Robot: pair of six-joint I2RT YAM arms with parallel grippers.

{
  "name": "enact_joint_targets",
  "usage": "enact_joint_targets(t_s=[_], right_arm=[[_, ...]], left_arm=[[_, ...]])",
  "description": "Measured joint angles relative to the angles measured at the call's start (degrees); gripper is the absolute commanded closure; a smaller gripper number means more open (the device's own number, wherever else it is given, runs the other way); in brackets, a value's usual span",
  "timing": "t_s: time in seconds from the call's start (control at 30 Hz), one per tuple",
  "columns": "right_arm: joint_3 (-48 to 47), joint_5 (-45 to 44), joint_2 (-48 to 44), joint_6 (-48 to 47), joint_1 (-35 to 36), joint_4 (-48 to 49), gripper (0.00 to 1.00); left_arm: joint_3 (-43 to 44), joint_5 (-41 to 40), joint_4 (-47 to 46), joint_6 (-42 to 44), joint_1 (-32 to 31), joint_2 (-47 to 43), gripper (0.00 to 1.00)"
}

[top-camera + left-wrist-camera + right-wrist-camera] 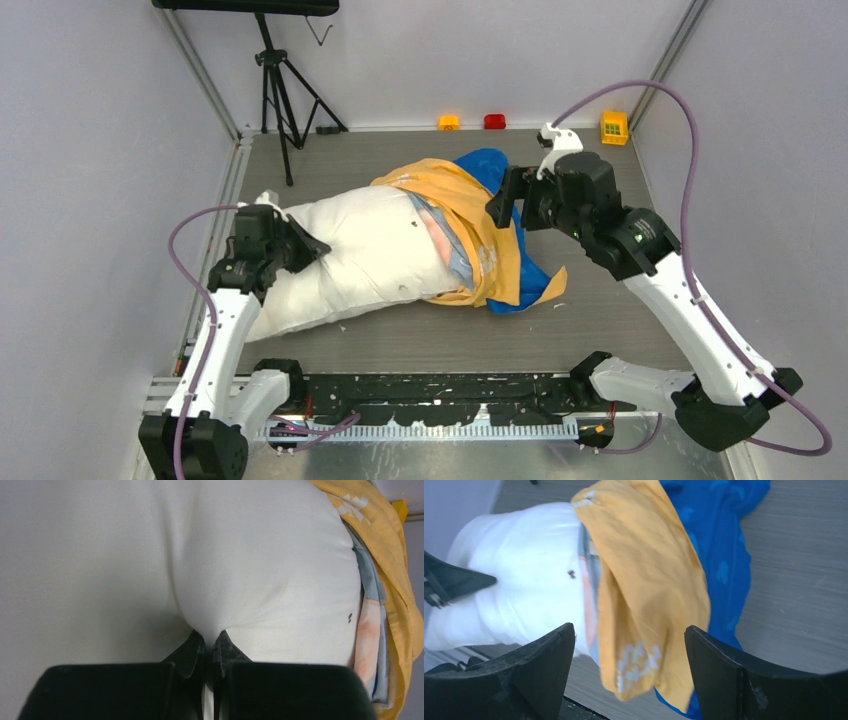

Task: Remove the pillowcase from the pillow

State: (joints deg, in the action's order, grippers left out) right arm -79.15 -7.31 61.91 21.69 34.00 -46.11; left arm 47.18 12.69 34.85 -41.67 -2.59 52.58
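Observation:
The white pillow (350,250) lies slantwise across the grey table. My left gripper (312,245) is shut on a pinch of its fabric near the left end; in the left wrist view the fingertips (210,639) squeeze a white fold of the pillow (250,555). The orange-yellow pillowcase (470,220) is bunched around the pillow's right end, with blue cloth spilling out behind and below it. My right gripper (508,205) hovers open over that bunch. In the right wrist view the pillowcase (649,580) shows between the wide-apart fingers of the right gripper (629,629), touching neither. The pillow (524,580) lies left of it.
A black tripod (275,90) stands at the back left. Small orange (449,122), red (494,121) and yellow (614,127) blocks sit along the back wall. Grey walls close in on both sides. Bare table (620,290) lies to the right of the pillowcase.

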Motion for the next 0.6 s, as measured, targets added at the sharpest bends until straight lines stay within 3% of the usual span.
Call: enact_joint_targets(t_s=[0.13,0.3,0.6], right_arm=[[-8.22,3.91,9.03,-1.66,0.87,0.7,0.14],[-13.18,2.19,21.51,-4.42,5.53,1.73,0.13],[-20.61,-1.29,36.0,-10.75,9.31,3.74,0.13]], left_arm=[[-3.28,-1.49,-1.38,-1.29,-6.97,0.07,1.0],[-7.48,-4.61,-4.28,-4.11,-16.09,0.5,1.0],[-8.31,-8.57,-7.02,-6.19,-21.03,1.09,1.0]])
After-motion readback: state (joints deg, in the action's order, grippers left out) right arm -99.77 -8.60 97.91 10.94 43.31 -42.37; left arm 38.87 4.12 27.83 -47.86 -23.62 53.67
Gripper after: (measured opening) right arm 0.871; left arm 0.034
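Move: My open right hand hangs over the near part of the bunched pillowcase. The pillowcase's far opening edge is about 18 cm ahead, 15 cm to its left and 20 cm lower. The pillow's middle is roughly 27 cm to its left and 8 cm ahead, the case's blue part some 6 cm right and 12 cm ahead. From my left hand, still pinching the pillow, that far edge lies about 17 cm ahead, 15 cm right and 8 cm below. I sweep my right hand left, about 13 cm, and forward some 9 cm, sinking after a brief slight rise, towards the case's far opening edge, fingers wide open; it turns about 15 degrees counter-clockwise and rolls its left side down. My left hand keeps its pinch and carries the pillow right, down and a little back, slowing halfway, and turns about 10 degrees clockwise. ##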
